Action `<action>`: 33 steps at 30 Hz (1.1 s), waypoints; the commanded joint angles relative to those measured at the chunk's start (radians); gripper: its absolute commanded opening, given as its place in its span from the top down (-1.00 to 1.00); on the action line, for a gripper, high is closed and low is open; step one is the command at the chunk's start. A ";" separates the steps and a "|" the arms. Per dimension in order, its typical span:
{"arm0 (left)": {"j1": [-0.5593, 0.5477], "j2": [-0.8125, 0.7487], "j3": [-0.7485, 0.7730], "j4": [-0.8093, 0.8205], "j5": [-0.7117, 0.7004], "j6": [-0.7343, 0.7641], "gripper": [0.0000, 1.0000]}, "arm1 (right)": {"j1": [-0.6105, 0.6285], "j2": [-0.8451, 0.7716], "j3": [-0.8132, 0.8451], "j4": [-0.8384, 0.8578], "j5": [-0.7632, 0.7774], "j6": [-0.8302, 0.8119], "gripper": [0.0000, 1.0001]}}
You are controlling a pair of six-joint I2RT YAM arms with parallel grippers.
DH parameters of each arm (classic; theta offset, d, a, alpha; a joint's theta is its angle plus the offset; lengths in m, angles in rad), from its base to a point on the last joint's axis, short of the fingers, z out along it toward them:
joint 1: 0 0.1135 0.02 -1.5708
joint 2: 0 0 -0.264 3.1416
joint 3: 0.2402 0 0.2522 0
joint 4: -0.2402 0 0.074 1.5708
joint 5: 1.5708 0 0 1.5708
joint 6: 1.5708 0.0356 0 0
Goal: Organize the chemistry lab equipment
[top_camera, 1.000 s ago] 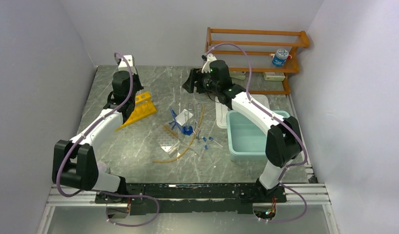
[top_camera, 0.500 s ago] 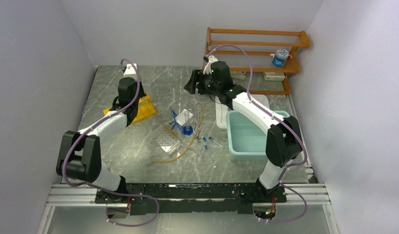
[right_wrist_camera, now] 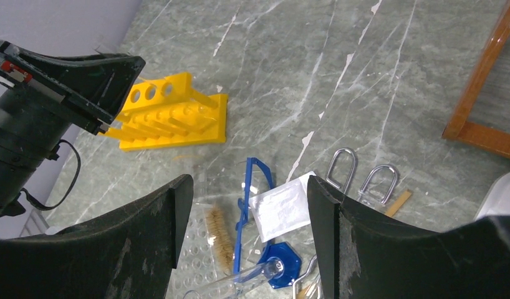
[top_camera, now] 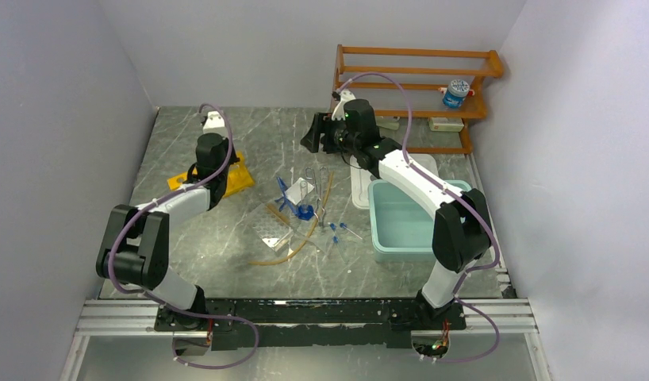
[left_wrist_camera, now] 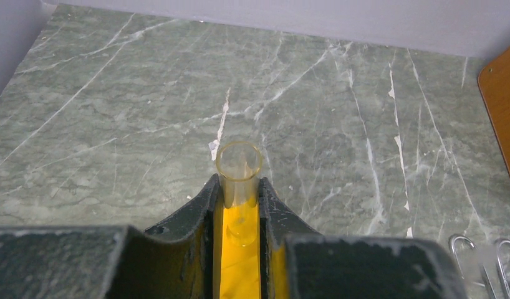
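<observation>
My left gripper (left_wrist_camera: 238,180) is shut on a clear test tube (left_wrist_camera: 239,163) that stands upright between its fingers, directly over the yellow holed rack (left_wrist_camera: 240,261). From above, that gripper (top_camera: 216,168) covers the middle of the rack (top_camera: 240,179). My right gripper (right_wrist_camera: 247,187) hangs open and empty above the loose pile: blue-framed goggles (right_wrist_camera: 242,205), white packet (right_wrist_camera: 280,212), metal tongs (right_wrist_camera: 343,165), a bristle brush (right_wrist_camera: 219,232) on the clear tray (top_camera: 274,232). The tan rubber tube (top_camera: 304,240) and tiny blue-capped tubes (top_camera: 336,230) lie nearer the front.
A pale teal tub (top_camera: 401,224) stands at the right with its white lid (top_camera: 359,189) beside it. The orange wooden shelf (top_camera: 416,79) lines the back right wall and holds a small bottle (top_camera: 456,93). The right gripper (top_camera: 313,135) hovers near the shelf's left end.
The left arm has swung in and down over the yellow rack with the tube, and the rack lies as it did before. The right arm has barely moved.
</observation>
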 commanded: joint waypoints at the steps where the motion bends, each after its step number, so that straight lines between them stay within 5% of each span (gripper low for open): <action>1: -0.006 0.020 -0.054 0.130 -0.045 -0.023 0.86 | -0.007 0.012 0.007 0.009 -0.015 0.010 -0.41; 11: -0.009 0.064 -0.094 0.231 -0.107 0.014 0.81 | -0.006 0.028 0.034 -0.003 -0.025 0.020 -0.41; 13: -0.009 0.057 -0.084 0.214 -0.105 -0.004 0.57 | -0.007 0.035 0.044 -0.008 -0.025 0.022 -0.41; 18: -0.007 0.004 -0.018 0.066 -0.111 -0.075 -0.43 | -0.006 0.047 0.079 -0.037 -0.017 0.022 -0.43; 20: -0.002 -0.015 0.032 -0.010 -0.085 -0.080 -0.60 | -0.006 0.052 0.103 -0.062 -0.005 0.022 -0.43; 28: 0.001 -0.133 0.192 -0.216 -0.034 -0.042 -0.74 | -0.009 0.068 0.194 -0.207 0.020 -0.030 -0.46; 33: 0.001 -0.166 0.310 -0.381 0.191 -0.027 -0.69 | -0.009 0.042 0.190 -0.287 0.044 -0.075 -0.46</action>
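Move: The left hand still pinches the clear test tube, its lower part already in the right end hole of the yellow rack, straight below the fingers by roughly 5 cm. The rack's middle lies some 6 cm left and 4 cm nearer. The blue holder is about 15 cm right and 7 cm back; the clear perforated tray, 7 cm right and 16 cm back. From the right hand, that end hole is about 22 cm left, 2 cm ahead and 11 cm down. Easing about 1 cm to its left and tipping slightly up, the left hand keeps hold of the tube over the rack's end hole. It then opens its fingers wide while sinking a further centimetre or so, lets go of the tube, and rises quickly, about 13 cm, straight up away from the rack with the fingers staying open. ##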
